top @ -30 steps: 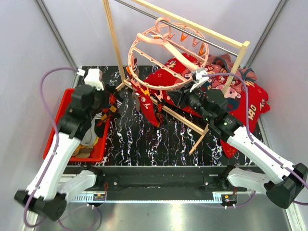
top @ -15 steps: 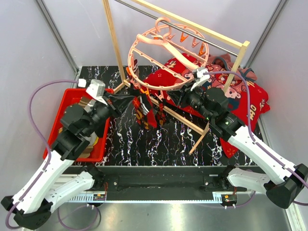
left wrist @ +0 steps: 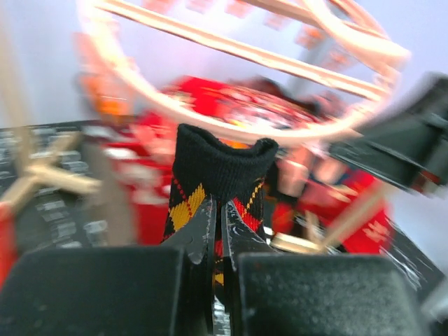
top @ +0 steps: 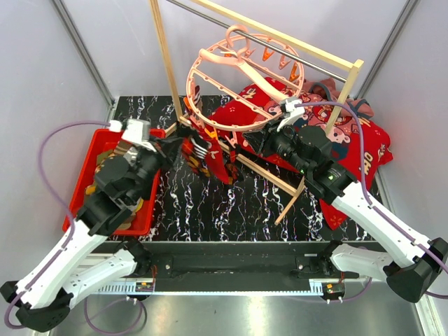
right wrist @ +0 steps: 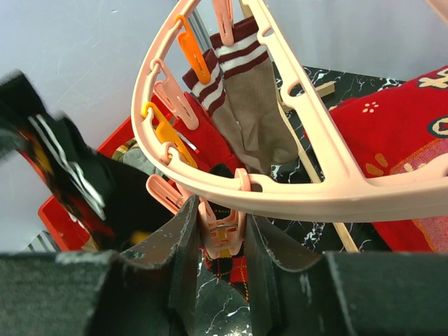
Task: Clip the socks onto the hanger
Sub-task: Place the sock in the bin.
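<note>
The salmon-pink ring hanger (top: 241,77) hangs from the rack's rod. My left gripper (top: 180,145) is shut on a dark argyle sock (left wrist: 222,168), held cuff-up just below the hanger's (left wrist: 280,129) near rim. My right gripper (right wrist: 220,224) is shut on a pink clip (right wrist: 225,231) under the hanger's rim (right wrist: 336,192). Red-and-black argyle fabric (right wrist: 238,269) shows directly under that clip; I cannot tell whether the clip holds it. A taupe sock with maroon stripes (right wrist: 252,105) hangs from a farther clip. A red patterned sock (top: 220,162) dangles below the ring.
A pale wooden rack frame (top: 162,63) surrounds the hanger, its base bar (top: 269,178) crossing the black marble mat. A red bin (top: 87,175) with more socks sits at the left. A big red printed cloth (top: 353,140) lies at the back right.
My left arm has swung from over the red bin to the right, carrying the argyle sock up to the hanger. The right gripper has stayed on its clip.
</note>
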`<control>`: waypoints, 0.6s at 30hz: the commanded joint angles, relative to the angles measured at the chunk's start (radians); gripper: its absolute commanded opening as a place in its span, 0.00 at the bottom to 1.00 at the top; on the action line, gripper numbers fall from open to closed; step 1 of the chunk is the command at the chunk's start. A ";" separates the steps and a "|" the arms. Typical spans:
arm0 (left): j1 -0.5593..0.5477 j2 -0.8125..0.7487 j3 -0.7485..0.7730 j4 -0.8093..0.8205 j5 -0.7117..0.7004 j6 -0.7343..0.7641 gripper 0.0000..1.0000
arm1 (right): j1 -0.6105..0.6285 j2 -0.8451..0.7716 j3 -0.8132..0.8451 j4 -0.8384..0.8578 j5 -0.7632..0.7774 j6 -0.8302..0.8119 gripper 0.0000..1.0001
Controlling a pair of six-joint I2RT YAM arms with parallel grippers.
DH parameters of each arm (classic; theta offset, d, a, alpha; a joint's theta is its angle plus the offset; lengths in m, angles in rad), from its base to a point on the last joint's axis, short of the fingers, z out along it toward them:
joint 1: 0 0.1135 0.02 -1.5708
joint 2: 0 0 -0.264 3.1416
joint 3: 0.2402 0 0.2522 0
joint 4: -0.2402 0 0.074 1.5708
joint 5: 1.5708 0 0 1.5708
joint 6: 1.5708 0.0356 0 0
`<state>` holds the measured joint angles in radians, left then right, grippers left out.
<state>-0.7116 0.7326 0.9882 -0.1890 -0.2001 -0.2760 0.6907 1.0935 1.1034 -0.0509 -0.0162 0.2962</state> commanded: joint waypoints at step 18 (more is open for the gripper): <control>0.503 0.197 0.109 -0.454 -0.305 0.164 0.00 | -0.005 -0.075 0.018 0.011 0.012 -0.064 0.00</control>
<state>-0.3752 0.8490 1.1786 -0.6445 -0.6281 -0.1318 0.6907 1.0515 1.1069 -0.0540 -0.0162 0.2707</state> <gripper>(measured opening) 0.015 0.327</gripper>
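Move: The left hand holds a black argyle sock and faces the hanger; the bin's middle lies some 28 cm to its left, about 10 cm ahead and 34 cm below. The hanger ring's centre is roughly 20 cm to its right, 15 cm ahead and a little above, with the red sock hanging 13 cm right, 3 cm ahead and 9 cm below the hand. From the right hand the bin is about 50 cm left, 6 cm ahead and 31 cm below. Left hand, still pinching the sock, swings about 17 cm left towards the bin, turning counter-clockwise, rising then sinking. ##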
